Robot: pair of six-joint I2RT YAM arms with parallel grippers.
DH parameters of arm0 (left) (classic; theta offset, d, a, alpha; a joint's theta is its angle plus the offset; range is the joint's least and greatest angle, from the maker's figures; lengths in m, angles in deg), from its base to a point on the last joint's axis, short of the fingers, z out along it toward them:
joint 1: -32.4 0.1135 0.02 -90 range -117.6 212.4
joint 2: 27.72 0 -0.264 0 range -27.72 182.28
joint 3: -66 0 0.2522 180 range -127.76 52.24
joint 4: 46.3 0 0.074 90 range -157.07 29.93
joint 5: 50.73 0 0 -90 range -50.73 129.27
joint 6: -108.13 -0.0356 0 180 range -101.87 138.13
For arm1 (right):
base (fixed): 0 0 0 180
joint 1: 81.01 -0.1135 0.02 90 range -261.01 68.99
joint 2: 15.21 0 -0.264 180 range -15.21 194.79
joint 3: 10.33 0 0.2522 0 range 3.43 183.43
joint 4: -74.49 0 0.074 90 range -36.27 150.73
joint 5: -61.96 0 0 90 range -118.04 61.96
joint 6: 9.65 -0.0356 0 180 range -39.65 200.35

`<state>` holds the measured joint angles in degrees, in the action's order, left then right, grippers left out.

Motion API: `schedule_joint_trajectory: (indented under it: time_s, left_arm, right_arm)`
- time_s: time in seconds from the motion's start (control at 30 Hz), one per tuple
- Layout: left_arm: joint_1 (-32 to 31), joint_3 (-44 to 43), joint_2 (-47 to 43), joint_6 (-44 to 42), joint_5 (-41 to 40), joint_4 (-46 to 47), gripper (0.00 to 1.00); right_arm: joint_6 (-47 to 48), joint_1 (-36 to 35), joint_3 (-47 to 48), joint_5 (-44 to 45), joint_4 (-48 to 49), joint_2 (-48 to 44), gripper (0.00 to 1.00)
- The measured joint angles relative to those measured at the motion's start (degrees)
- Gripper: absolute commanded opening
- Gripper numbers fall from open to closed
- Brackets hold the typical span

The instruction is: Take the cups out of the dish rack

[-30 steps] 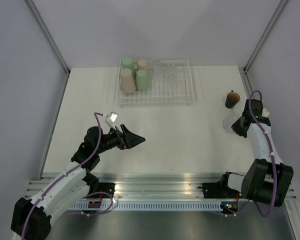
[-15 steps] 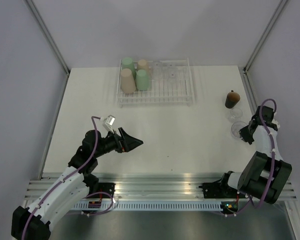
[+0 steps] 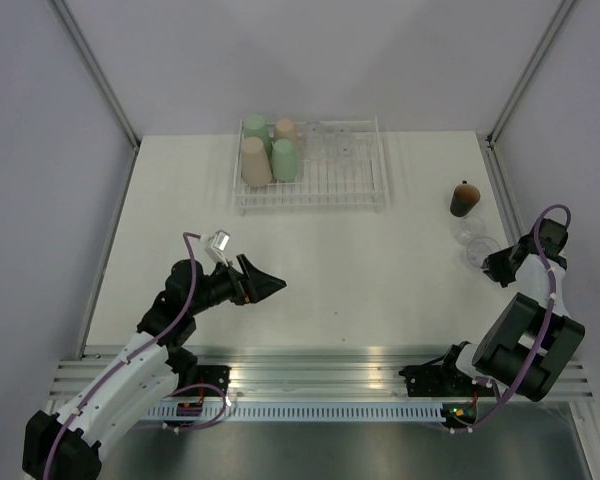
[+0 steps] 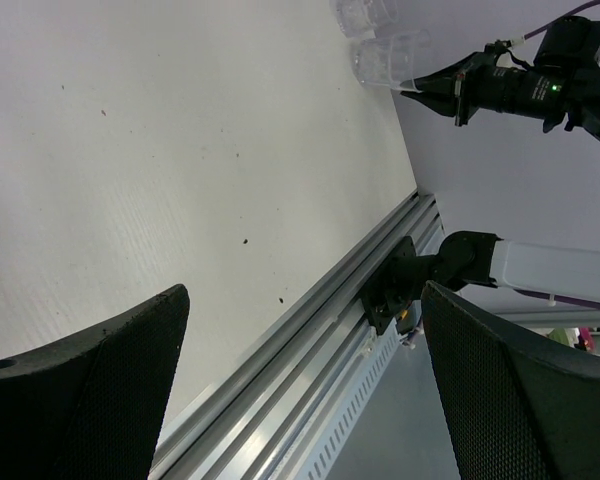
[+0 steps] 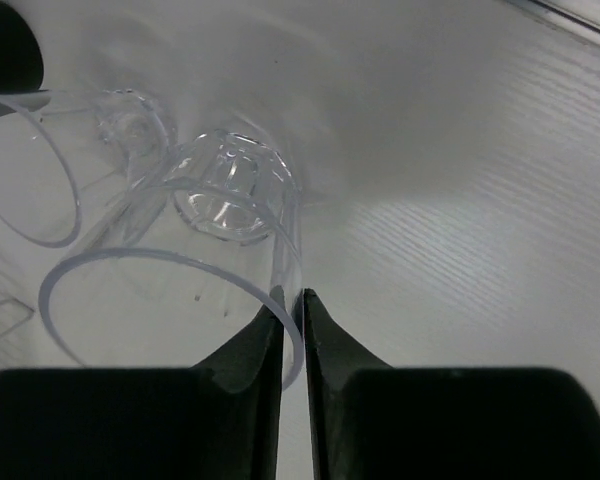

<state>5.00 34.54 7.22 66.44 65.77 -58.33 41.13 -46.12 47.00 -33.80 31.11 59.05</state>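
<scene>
The white wire dish rack (image 3: 320,192) at the back holds green and beige tumblers (image 3: 270,160) on its left and small clear cups (image 3: 340,148) on its right. The dark brown cup (image 3: 464,198) stands on the table at the right, with a clear cup (image 3: 469,231) just in front of it. My right gripper (image 3: 492,264) pinches the wall of another clear cup (image 5: 180,270), which stands upright on the table; its jaws (image 5: 291,296) are nearly together on the rim. My left gripper (image 3: 275,283) hovers wide open over the table's near left, holding nothing.
An aluminium rail (image 4: 310,330) runs along the table's near edge. The right wall post (image 3: 495,150) stands close behind the brown cup. In the left wrist view both clear cups (image 4: 385,55) and the right gripper (image 4: 420,88) show far off.
The right arm swung right and nearer with the clear cup, which now stands beside the other clear cup. The left arm shifted only slightly.
</scene>
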Motion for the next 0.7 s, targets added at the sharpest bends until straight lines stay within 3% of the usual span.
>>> schedule_joint_trajectory:
  time_s: [0.03,0.13,0.17,0.27,0.6,0.7]
  left_arm:
    - [0.0,0.0,0.2,0.0,0.0,0.0,1.0]
    - [0.0,0.0,0.6,0.0,0.0,0.0,1.0]
    - [0.0,0.0,0.7,0.0,0.0,0.0,1.0]
    - [0.0,0.0,0.9,0.0,-0.1,0.0,1.0]
    - [0.0,0.0,0.8,0.0,-0.1,0.0,1.0]
    - [0.0,0.0,0.2,0.0,-0.1,0.0,1.0]
  right_arm:
    - [0.1,0.0,-0.1,-1.1,0.3,0.0,0.21]
    - [0.3,0.0,-0.1,-3.4,1.4,-0.3,0.36]
    - [0.3,0.0,-0.1,-3.7,1.6,-0.5,0.46]
    - [0.3,0.0,-0.1,-4.7,1.8,-2.0,0.6]
    - [0.4,0.1,-0.1,-6.6,0.3,-8.9,0.65]
    - [0.4,0.1,-0.3,-7.5,-0.9,-16.5,0.73]
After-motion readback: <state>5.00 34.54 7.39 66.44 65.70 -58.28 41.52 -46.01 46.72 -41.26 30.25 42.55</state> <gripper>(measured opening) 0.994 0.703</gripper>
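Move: About 4 cm to the left and 2 cm ahead of the right hand is the middle of the nearer clear cup, its wall still between the nearly shut fingertips, its middle some 2 cm below them. The other clear cup stands about 8 cm ahead and 7 cm left of this hand, the dark mug roughly 16 cm ahead and 8 cm left, both a little lower. From the idle left hand the held cup lies some 53 cm right, 10 cm ahead and 12 cm below. Spreading its fingers from nearly shut to about two-thirds open, the right hand lets go of the clear cup's wall and goes up about 8 cm, slowly at first and then fast, clear of the rim. It eases a centimetre forward at the start, drifts some 2 cm left by the end, and swings its fingertips about 15 degrees outward and up. ##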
